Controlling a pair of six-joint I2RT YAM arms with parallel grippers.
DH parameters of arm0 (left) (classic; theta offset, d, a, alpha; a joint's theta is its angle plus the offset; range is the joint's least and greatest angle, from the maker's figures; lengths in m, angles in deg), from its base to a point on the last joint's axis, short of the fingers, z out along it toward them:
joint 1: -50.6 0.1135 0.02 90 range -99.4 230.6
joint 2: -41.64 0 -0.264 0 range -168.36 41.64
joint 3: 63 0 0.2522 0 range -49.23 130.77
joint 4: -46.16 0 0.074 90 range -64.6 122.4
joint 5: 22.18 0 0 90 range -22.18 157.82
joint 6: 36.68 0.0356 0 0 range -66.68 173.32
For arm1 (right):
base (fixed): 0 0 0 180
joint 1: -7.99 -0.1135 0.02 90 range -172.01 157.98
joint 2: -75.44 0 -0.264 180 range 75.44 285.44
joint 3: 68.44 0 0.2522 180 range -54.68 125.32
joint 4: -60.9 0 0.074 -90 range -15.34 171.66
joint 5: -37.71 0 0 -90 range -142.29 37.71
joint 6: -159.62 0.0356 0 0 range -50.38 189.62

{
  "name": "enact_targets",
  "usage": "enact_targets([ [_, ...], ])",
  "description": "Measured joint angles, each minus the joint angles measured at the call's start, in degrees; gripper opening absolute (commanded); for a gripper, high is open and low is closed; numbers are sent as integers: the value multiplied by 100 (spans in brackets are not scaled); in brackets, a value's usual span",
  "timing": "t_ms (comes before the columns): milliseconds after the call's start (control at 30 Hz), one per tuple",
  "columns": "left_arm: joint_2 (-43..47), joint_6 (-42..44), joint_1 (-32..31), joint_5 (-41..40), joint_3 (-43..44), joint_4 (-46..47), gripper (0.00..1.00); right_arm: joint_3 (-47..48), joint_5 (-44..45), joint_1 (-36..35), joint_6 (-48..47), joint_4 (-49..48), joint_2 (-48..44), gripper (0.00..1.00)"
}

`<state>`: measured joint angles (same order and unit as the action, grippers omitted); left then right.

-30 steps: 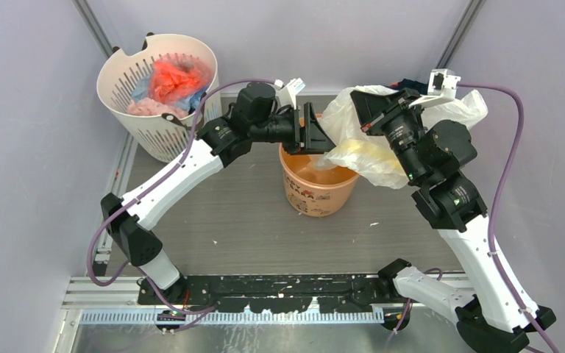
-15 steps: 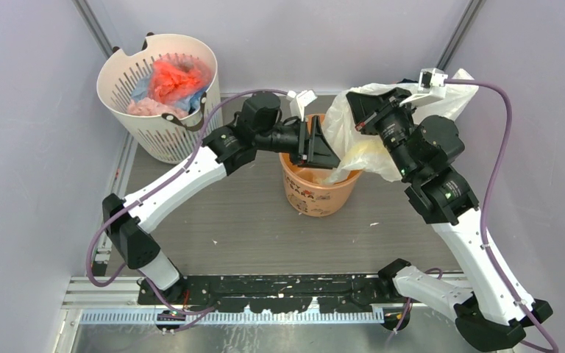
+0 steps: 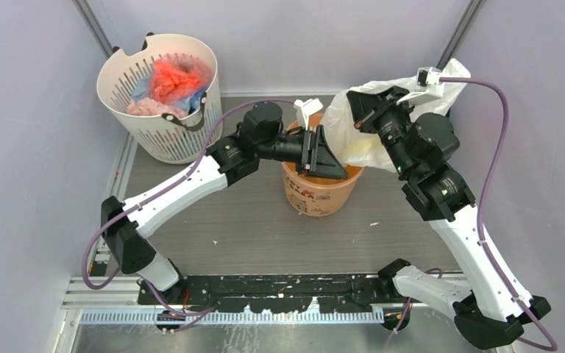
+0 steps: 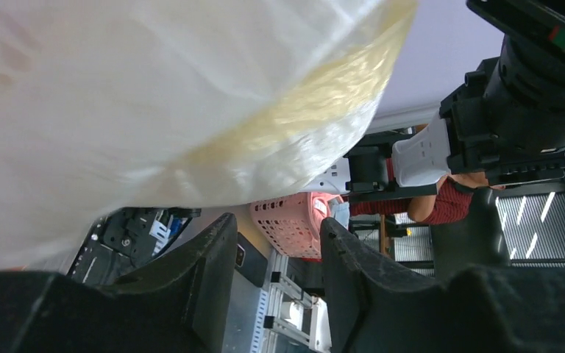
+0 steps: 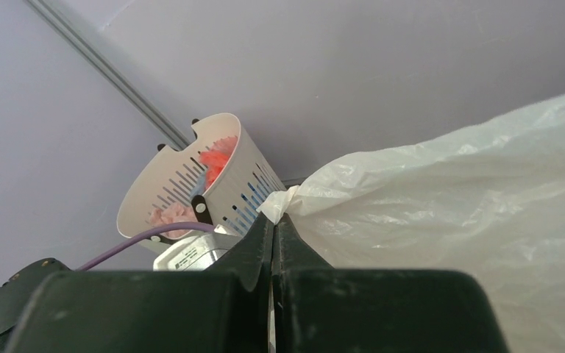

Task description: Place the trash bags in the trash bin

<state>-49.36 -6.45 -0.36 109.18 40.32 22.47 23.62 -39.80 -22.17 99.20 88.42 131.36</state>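
The trash bag [image 3: 343, 140], a thin pale-yellow film, hangs from my right gripper [image 3: 357, 103] down towards the mouth of the trash bin [image 3: 316, 195], an orange bucket at the table's middle. In the right wrist view my right gripper [image 5: 274, 219] is shut on a bunched corner of the trash bag [image 5: 456, 206]. My left gripper [image 3: 335, 168] hovers over the bin's rim beside the hanging film. Seen from the left wrist, the left gripper [image 4: 276, 239] is open with nothing between its fingers, and the trash bag [image 4: 154, 95] billows just beyond the fingertips.
A white slotted basket [image 3: 118, 66] at the back left holds red, pink and blue plastic bundles [image 3: 173, 77]; the same basket [image 5: 228, 158] shows in the right wrist view. Grey walls close in the back and sides. The right arm [image 4: 515, 95] stands close beyond the bag.
The right arm has barely moved, and the bag still drapes across the bin's right rim. My left gripper slid right and down over the bin, its jaws narrowing a little.
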Motion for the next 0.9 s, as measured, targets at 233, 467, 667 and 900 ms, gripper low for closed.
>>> enact_targets([
  [233,127,350,-37,-415,13,-273,52,0,11,0,-13,0,11,1],
  [467,354,319,-37,-1364,11,-531,54,0,7,0,-11,0,-2,1],
  [667,855,179,-31,-2052,-157,-553,58,0,7,0,-2,2,-114,1],
  [900,990,-144,-28,-2446,-203,-544,78,-22,-7,0,79,-7,-319,1],
])
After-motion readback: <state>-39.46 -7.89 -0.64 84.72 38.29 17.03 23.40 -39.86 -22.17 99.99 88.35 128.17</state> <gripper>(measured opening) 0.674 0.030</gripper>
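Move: The trash bag hangs from the right fingers, its middle about 10 cm ahead of the open left hand and 9 cm to its right, roughly level with it. The trash bin stands some 8 cm ahead, 3 cm to the left and 26 cm below; the laundry basket about 24 cm ahead, 43 cm left, 22 cm below. From the right hand the bin is some 4 cm back, 6 cm left and 37 cm down, the bag's middle 2 cm back, 6 cm right and 10 cm down. Still pinching the bag, the right hand holds steady, then draws back about 2 cm and slightly up. The empty left hand moves forward and left some 4 cm each, rising about 3 cm in the later part, while it turns roughly 25 degrees counter-clockwise to point its fingers more forward at the bag's near side and opens them wider; no grip on the bag is seen. ##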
